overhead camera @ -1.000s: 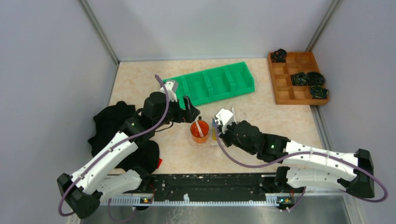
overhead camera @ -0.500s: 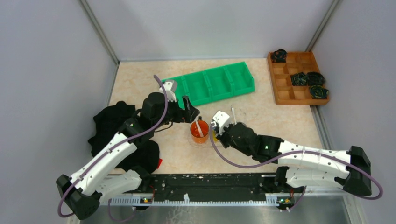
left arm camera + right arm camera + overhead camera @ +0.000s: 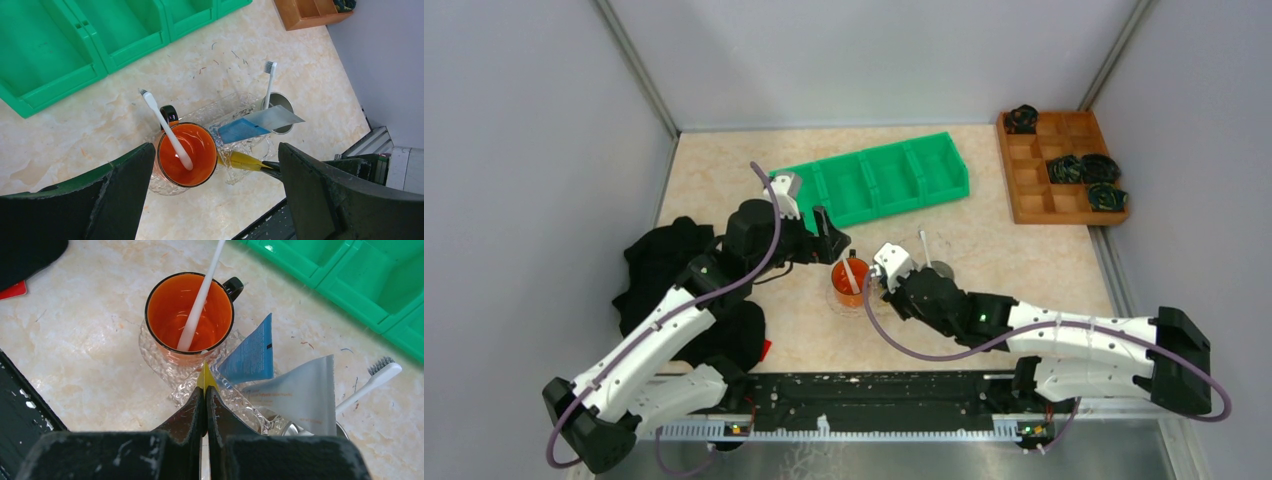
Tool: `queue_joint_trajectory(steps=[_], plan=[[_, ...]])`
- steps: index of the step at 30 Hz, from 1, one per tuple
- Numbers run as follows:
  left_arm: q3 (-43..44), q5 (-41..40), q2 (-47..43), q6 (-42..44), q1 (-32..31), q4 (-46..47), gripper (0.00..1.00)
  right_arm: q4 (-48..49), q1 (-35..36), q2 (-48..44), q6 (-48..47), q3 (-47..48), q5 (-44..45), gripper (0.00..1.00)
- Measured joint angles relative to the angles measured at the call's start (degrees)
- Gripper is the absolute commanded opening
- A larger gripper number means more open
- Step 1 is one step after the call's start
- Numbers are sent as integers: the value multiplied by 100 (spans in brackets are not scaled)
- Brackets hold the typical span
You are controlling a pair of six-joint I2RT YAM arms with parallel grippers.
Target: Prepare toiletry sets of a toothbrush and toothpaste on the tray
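Observation:
My right gripper [image 3: 205, 396] is shut on the flat end of a yellow toothpaste [image 3: 205, 378], whose tip is at the edge of the clear tray [image 3: 160, 365], just beside the orange cup [image 3: 161, 315]. A white toothbrush [image 3: 199, 302] leans in that cup. A blue toothpaste [image 3: 250, 357] and a white toothpaste [image 3: 305, 395] stand over the tray, and a second toothbrush [image 3: 269, 82] stands in a metal cup [image 3: 281, 101]. My left gripper [image 3: 215, 200] hovers wide open above the orange cup [image 3: 187, 154], holding nothing.
A green compartmented bin [image 3: 879, 180] lies behind the tray. A brown wooden box [image 3: 1064, 165] with black items sits at the back right. Black cloth [image 3: 664, 265] is heaped at the left under the left arm.
My right arm has shifted slightly left, carrying the yellow toothpaste closer to the orange cup. The left arm has barely moved.

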Motion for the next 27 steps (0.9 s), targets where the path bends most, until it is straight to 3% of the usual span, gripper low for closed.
queue_joint_trajectory(steps=[5,12,19,22,27], plan=[[-17,0,-17,0,2,7,99,63,0,63,2,0,7,0],[-39,0,-37,2,11,7,99,149,0,74,55,0,22,29],[-39,0,-55,2,26,7,99,219,0,66,90,0,31,42],[-39,0,-63,7,33,4,99,164,0,-20,120,0,28,55],[-39,7,-72,20,37,-7,99,-275,0,-535,208,168,125,63]])
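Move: Standing in the clear tray, still pinched by its flat top end in the right fingers, the yellow toothpaste has its middle about 4 cm below that hand, straight under it. The orange mug's middle lies some 7 cm left and 2 cm ahead, the blue toothpaste about 3 cm straight ahead, and the metal cup roughly 11 cm right and 4 cm ahead. From the left hand, the yellow toothpaste is about 9 cm right, 4 cm back and 14 cm down. Letting go of the yellow toothpaste, the right hand all but stays put while its fingers open from shut to a bit over half wide. It then lifts straight off the tube, quickening to about 3 cm of rise with a slight drift to the right of some 1 cm late on, and the wrist tilts only about 5 degrees. ##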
